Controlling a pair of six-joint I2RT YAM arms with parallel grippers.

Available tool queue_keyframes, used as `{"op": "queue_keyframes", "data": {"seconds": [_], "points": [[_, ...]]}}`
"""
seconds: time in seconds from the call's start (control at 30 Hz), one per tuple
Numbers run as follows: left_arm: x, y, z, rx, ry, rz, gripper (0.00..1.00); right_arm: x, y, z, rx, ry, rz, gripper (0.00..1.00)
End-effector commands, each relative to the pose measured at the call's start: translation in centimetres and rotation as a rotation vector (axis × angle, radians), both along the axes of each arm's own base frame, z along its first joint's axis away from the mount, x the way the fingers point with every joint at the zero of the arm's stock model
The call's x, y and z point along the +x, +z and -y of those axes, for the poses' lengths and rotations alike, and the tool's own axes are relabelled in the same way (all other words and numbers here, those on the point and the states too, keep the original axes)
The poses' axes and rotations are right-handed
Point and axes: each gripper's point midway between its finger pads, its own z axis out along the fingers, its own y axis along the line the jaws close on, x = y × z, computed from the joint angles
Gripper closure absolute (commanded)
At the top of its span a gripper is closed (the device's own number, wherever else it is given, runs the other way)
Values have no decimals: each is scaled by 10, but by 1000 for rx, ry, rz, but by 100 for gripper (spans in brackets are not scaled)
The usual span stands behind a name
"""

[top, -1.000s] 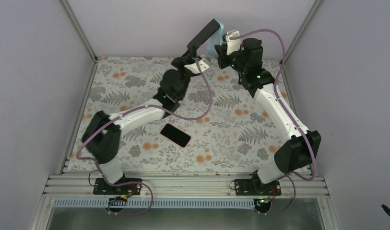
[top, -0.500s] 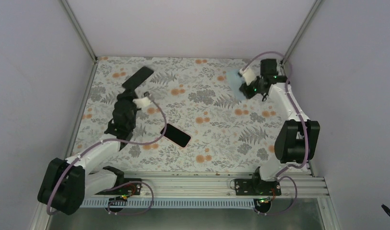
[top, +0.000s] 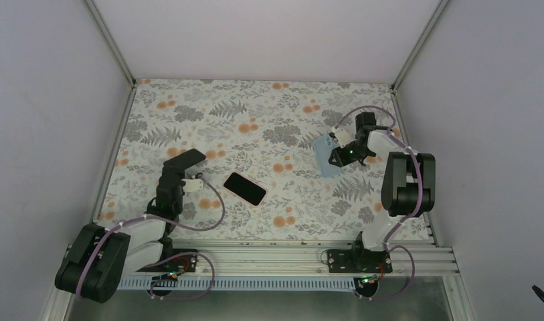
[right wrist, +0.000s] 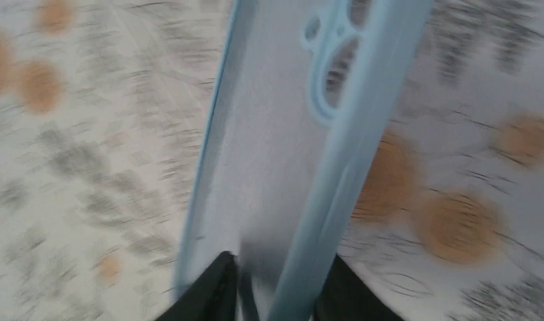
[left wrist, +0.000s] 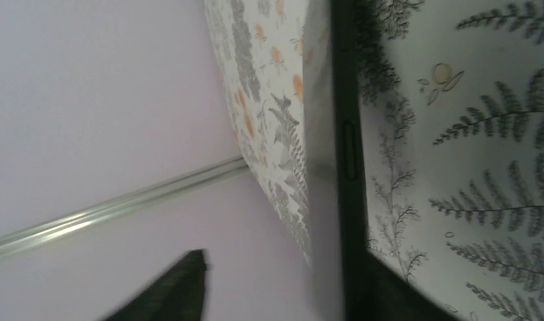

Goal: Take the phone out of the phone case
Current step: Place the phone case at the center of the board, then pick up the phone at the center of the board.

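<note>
The black phone (top: 187, 158) is out of its case and sits tilted at my left gripper (top: 180, 166), low over the left side of the table. In the left wrist view its dark edge (left wrist: 346, 147) rests against one finger, and the other finger (left wrist: 172, 287) stands well apart, so my left gripper (left wrist: 289, 267) is open. The empty light blue phone case (top: 326, 157) lies low at the right. My right gripper (top: 338, 155) straddles one side wall of the case (right wrist: 276, 134). Blur hides whether my right gripper (right wrist: 282, 262) presses on it.
A second black phone-like slab (top: 245, 188) lies flat on the floral table cover (top: 276, 134) between the arms. Grey walls close in the table on the left, back and right. An aluminium rail (top: 255, 257) runs along the near edge.
Both arms have drawn apart from their raised meeting at the back and come down to their own sides. The phone went left, the case right. The left jaws have opened.
</note>
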Motion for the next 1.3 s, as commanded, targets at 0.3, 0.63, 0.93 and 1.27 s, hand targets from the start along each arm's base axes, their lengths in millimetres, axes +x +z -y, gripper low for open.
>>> {"op": "queue_keyframes", "data": {"seconds": [0.3, 0.63, 0.93, 1.27], "points": [[-40, -11, 50, -308, -124, -599, 0, 46, 69, 86, -464, -182, 294, 0], [-67, 101, 131, -818, -245, -1126, 0, -19, 92, -59, -410, 231, 325, 0], [10, 141, 134, -1312, -233, -1054, 0, -75, 72, -207, -105, 523, 255, 0], [81, 127, 72, -1579, 13, -909, 0, -79, 26, -282, -38, 550, 273, 0]]}}
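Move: The black phone is still between the left fingers, tilted, its middle some 5 cm to their right, 3 cm ahead and about 4 cm below. The pink-edged phone case, with a phone in it, lies about 30 cm left of the right hand, 9 cm back and 4 cm below; from the left hand it is 26 cm right, 7 cm back and 7 cm lower. The pale blue case is still at the right fingers, its middle 2 cm left, 1 cm ahead. The black phone and the blue case are let go as both grippers open wide. The right hand backs off to its right, lifts about 10 cm, then sweeps left and back over the board and sinks beside the pink-edged case, about 25 cm left of its start, turning some 35 degrees counter-clockwise. The left hand pulls off to its right and up, then goes forward, its fingers swinging from forward to point right and down. ##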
